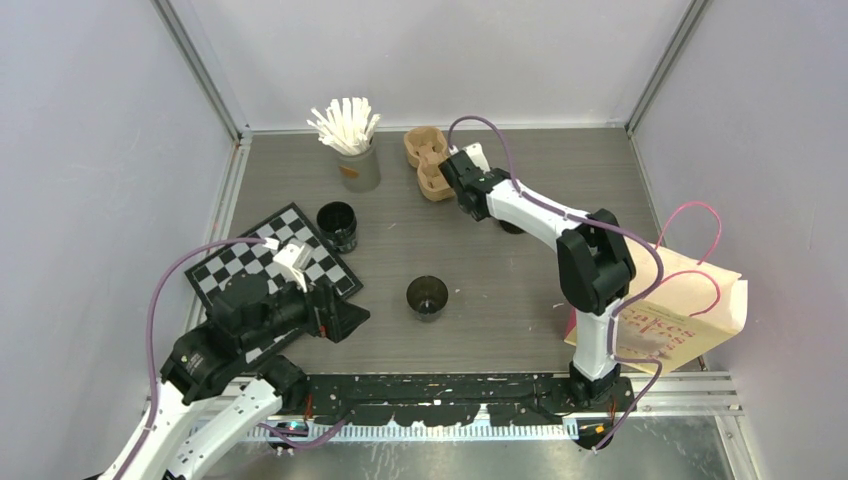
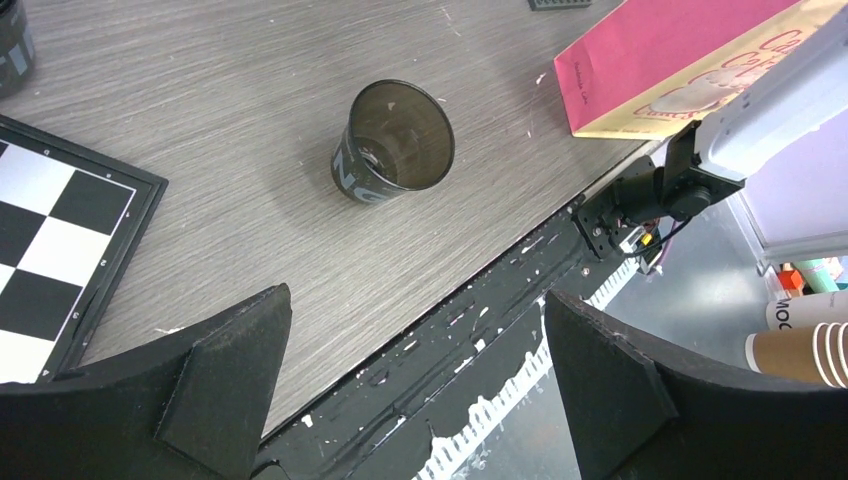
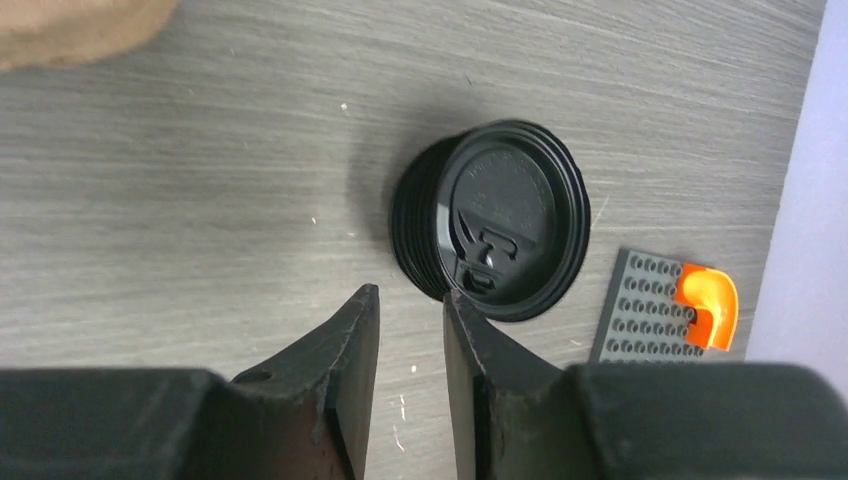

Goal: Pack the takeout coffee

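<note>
One black paper cup (image 1: 427,297) stands open-mouthed mid-table, and the left wrist view shows it as the cup (image 2: 392,140) ahead of my fingers. A second black cup (image 1: 337,225) stands by the checkerboard. A stack of black lids (image 3: 500,220) lies on the table, mostly hidden under the right forearm in the top view. My left gripper (image 2: 415,295) is wide open and empty near the table's front edge. My right gripper (image 3: 410,292) has only a narrow gap with nothing in it. Its right fingertip is at the rim of the lid stack.
The brown pulp cup carrier (image 1: 428,160) sits at the back, beside my right gripper (image 1: 460,180). A grey cup of white sticks (image 1: 350,150) is to its left. A checkerboard (image 1: 270,265) lies front left, a paper bag (image 1: 680,310) front right, and a grey studded plate (image 3: 650,315) by the lids.
</note>
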`<state>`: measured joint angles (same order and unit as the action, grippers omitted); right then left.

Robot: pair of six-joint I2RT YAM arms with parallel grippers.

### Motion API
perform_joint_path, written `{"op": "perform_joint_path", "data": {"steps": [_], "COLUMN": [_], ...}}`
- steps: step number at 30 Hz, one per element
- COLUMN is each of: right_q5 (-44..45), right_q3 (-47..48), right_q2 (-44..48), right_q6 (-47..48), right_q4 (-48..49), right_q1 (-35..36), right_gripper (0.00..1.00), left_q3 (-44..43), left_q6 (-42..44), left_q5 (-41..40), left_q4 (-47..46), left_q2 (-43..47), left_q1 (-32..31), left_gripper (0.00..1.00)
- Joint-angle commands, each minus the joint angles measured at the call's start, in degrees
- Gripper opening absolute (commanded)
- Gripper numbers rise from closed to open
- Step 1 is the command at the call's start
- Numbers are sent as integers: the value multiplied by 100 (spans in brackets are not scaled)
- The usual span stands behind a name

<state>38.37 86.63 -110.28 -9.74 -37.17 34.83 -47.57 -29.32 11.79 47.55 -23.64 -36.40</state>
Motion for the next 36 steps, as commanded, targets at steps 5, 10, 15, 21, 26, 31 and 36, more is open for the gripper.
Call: {"op": "perform_joint_path", "data": {"steps": [5, 10, 15, 21, 26, 31, 36], "right_q5": [-406, -534, -711, -851, -919, -962, -973], "right_q3": [882, 936, 925, 920, 793, 681, 617], "right_q2": [-504, -586, -590, -757, -824, -670, -369], "right_q6": [111, 79, 15, 23, 23, 51, 10], "right_q4": [-99, -97, -123, -116, -8, 42, -120], "right_q1": [-319, -508, -641, -742, -794, -804, -803], "right_gripper": [27, 22, 26, 23, 16, 1, 0], "left_q3": [-92, -103, -77, -59, -68, -76, -77], "left_q6": [191, 191, 176, 132, 93, 97, 98], "left_q5": [-54, 55, -14, -156, -302, -364, -377], "left_q4": [4, 35, 18, 15, 46, 52, 48], "left_q2": [-128, -270, -208, -104, -69, -84, -111], "left_q1": [-54, -52, -56, -64, -61, -60, -60], "left_gripper": [100, 100, 100, 100, 100, 100, 100]}}
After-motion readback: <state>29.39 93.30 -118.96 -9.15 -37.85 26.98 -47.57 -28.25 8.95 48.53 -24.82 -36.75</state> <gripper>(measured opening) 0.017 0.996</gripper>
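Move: The stack of black cup lids stands about 4 cm ahead of the right hand and 7 cm to its right, its middle some 7 cm below. From the same hand, the cardboard cup tray lies about 14 cm ahead and 12 cm to the left, and the studded plate with the orange hook about 4 cm back and 23 cm to the right. The idle left hand has the lid stack roughly 28 cm ahead, 33 cm to its right and 16 cm below. The right hand, fingers already partly closed, first reaches forward about 3.5 cm and edges some 2 cm to the right towards the lid stack, narrowing its fingers a little as it goes. It then sinks most of its roughly 4 cm to the left rim of the topmost lids, the fingers tipping slightly further down, and shuts there, so that the tips seem to pinch that rim. ##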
